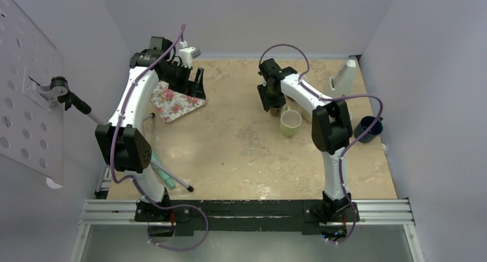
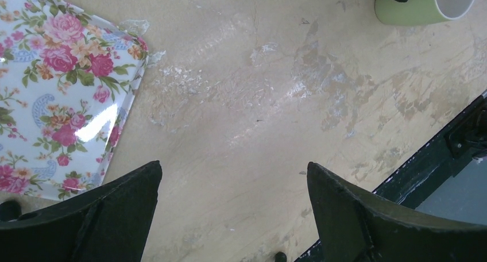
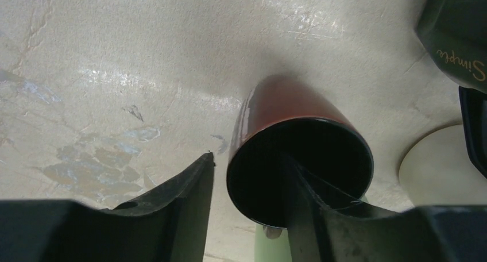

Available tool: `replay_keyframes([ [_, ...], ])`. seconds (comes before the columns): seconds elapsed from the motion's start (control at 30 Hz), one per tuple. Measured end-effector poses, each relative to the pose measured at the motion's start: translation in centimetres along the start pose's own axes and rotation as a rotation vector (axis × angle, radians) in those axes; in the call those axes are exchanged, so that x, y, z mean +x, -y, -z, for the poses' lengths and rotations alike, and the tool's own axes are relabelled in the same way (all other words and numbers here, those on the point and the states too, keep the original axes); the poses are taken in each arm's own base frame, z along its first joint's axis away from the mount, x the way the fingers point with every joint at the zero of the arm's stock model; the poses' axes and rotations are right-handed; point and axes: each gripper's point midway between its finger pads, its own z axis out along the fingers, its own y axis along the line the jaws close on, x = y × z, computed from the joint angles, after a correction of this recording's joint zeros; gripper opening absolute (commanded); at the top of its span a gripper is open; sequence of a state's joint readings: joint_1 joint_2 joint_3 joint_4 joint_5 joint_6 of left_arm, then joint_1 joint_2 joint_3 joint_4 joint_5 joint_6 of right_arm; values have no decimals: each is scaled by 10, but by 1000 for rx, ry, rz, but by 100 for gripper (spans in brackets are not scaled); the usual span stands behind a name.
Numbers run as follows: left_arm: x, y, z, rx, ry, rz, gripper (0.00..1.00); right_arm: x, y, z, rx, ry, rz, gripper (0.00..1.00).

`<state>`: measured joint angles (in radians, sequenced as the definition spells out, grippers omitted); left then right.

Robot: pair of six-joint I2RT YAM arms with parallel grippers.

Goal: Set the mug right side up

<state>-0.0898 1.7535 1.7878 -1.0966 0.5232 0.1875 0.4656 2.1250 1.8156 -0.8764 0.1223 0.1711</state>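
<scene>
The mug (image 3: 298,153) is dark red outside and black inside. It stands on the table with its mouth up, facing the right wrist camera. My right gripper (image 3: 250,158) straddles its near wall, one finger down inside the mouth and the other outside, with a sliver of table showing between that outer finger and the wall, so the jaws are open. In the top view the right gripper (image 1: 271,101) hides most of the mug. My left gripper (image 2: 234,170) hangs wide open over bare table beside the floral plate, holding nothing.
A floral plate (image 1: 175,101) lies at the back left. A light green mug (image 1: 290,122) stands upright just in front of the right gripper. A dark blue mug (image 1: 367,128) sits at the right edge, and a white container (image 1: 343,78) at the back right.
</scene>
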Motion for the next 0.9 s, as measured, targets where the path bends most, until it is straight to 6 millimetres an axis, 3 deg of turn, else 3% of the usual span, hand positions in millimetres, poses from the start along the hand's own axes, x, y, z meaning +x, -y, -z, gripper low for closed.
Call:
replay_keyframes([
  [0.13,1,-1,-2,1,0,0,100,-2,1,2,0,8,11,75],
  [0.17,1,-1,-2,1,1,0,100,-4,1,4,2,15,14,91],
  [0.2,1,-1,-3,2,2,-1,100,-6,2,8,5,29,16,98],
  [0.3,2,0,-5,8,14,-6,100,-24,4,31,1,130,4,99],
  [0.4,8,2,-11,25,45,-12,100,-41,11,83,-17,328,-25,99],
  [0.5,27,6,-21,32,85,-29,100,-57,27,162,-25,655,-73,99],
  [0.6,56,13,-18,11,101,-64,100,-52,54,228,-28,966,-139,99],
  [0.67,67,19,-7,-11,136,-134,100,-42,81,252,6,1111,-203,99],
  [0.77,91,28,9,-57,221,-269,100,-21,114,259,81,1234,-280,99],
  [0.9,128,32,8,-112,344,-350,100,15,120,231,112,1289,-315,99],
])
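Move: The small brown mug already stands upright under the right gripper, its middle about 3 cm to the right and 4 cm below, with the part-open fingers on either side of its left wall. From that gripper the green mug is some 7 cm back and 8 cm right, the black mug about 7 cm ahead and 12 cm right, and the cream mug about 18 cm right and 1 cm back. The brown mug lies roughly 33 cm right of the left gripper, 3 cm ahead and 18 cm below. Finish spreading the right fingers around the brown mug's left wall and lift them clear, climbing about 26 cm before sinking a little; on the way swing right and then back, away from the mug, tipping the fingers up some 70 degrees to point nearly straight ahead. Draw the open left gripper back about 12 cm and somewhat down, tilting its fingers upward. ##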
